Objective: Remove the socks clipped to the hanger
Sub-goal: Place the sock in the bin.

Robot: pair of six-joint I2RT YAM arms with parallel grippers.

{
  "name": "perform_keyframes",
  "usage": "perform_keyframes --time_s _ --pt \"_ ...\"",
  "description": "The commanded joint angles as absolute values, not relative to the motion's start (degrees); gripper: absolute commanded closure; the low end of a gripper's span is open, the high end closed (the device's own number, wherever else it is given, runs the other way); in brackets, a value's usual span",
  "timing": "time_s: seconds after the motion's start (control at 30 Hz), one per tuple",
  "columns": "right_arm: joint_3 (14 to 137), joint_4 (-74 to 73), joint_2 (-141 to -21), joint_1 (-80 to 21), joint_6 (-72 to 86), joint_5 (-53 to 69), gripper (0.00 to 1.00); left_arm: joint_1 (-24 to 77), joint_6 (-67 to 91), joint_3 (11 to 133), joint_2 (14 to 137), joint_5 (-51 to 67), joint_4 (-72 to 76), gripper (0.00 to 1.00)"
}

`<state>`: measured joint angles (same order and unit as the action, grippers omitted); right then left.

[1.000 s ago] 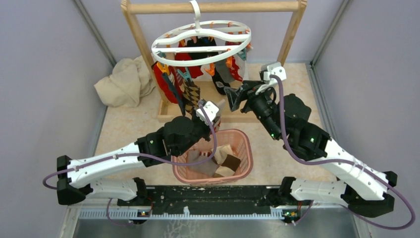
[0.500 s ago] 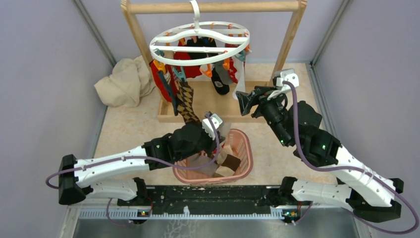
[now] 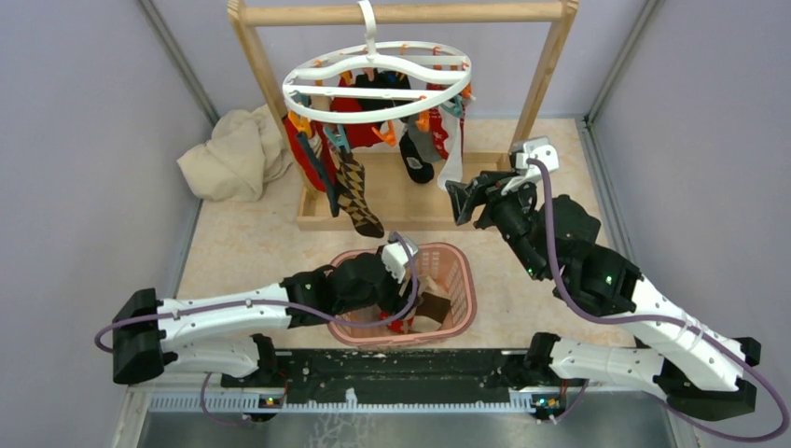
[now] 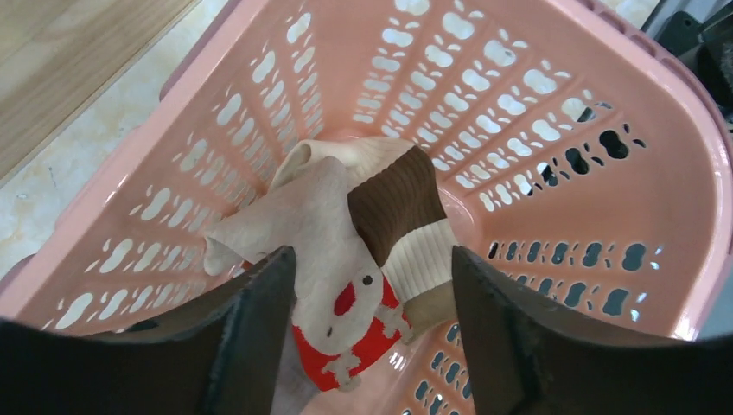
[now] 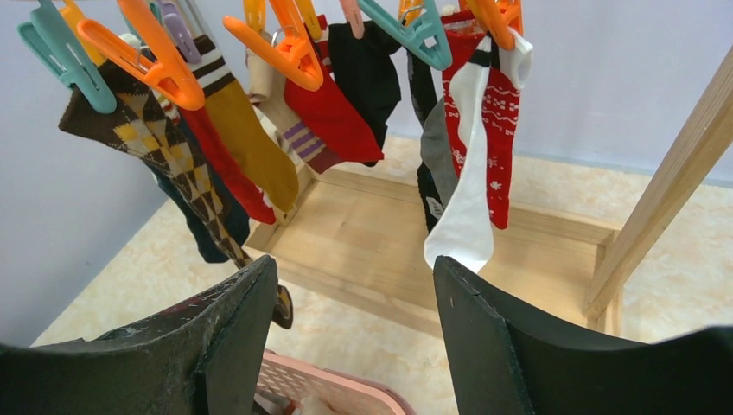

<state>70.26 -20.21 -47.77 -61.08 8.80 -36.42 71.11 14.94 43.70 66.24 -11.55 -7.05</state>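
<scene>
The white ring hanger (image 3: 372, 37) hangs from the wooden rail with socks clipped round it. Among them are a brown checked sock (image 3: 354, 191) (image 5: 164, 143), a white sock (image 3: 454, 159) (image 5: 467, 199), and red, mustard and black ones. My left gripper (image 3: 399, 285) (image 4: 372, 259) is open over the pink basket (image 3: 464, 280) (image 4: 484, 104), nothing between its fingers. A red and cream sock (image 4: 350, 311) lies below it beside cream and brown socks. My right gripper (image 3: 459, 203) (image 5: 354, 264) is open, just right of and below the hanging socks, touching none.
A beige cloth heap (image 3: 233, 154) lies at the back left by the wall. The wooden rail frame (image 3: 401, 13) stands on a flat wooden base (image 3: 401, 201) (image 5: 380, 242) under the hanger. Grey walls close in both sides.
My left gripper came back from beside the checked sock, went down over the basket and opened. My right gripper drew back a little to the right, still open.
</scene>
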Motion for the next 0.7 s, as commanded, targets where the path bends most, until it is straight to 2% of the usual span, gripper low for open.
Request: perform_keyframes --time_s 0.0,0.13,0.37,0.67 --pt "70.4 -19.7 -47.1 -61.1 9.8 -36.7 0.33 71.0 16.8 43.5 68.4 -12.0 -7.4 0.23" --pt "70.0 -19.9 -47.4 -61.1 10.0 -36.6 0.33 71.1 17.3 44.6 69.4 -12.6 -9.1 0.02" --pt "69.0 -19.8 -47.9 -61.1 10.2 -36.6 0.32 71.1 18.5 48.3 66.2 -13.1 -15.5 0.01" --pt "66.1 -17.8 -48.1 -61.0 10.2 -36.0 0.31 71.1 19.0 49.4 54.2 -15.0 -17.3 0.01"
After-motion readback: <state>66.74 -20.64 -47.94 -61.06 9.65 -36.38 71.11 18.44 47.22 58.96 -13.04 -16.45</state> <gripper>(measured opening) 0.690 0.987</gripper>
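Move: For the left hand, the grey-and-red sock already lies in the bin about 11 cm below, 3 cm ahead and 3 cm to the right. The brown-and-cream sock sits 6 cm farther right of that, and the argyle sock hangs some 14 cm ahead, 12 cm left and 15 cm above. From the right hand, the white sock hangs roughly 20 cm straight ahead, its middle 10 cm lower; the argyle one is 9 cm ahead, 20 cm left and 8 cm lower. Down first by about 2.5 cm into the bin, then up some 6 cm and slightly left, the left hand leaves the grey-and-red sock, its fingers spreading from two-thirds to fully open. The right hand, still open and empty, eases down about 3 cm in front of the hanging white sock without reaching it. ##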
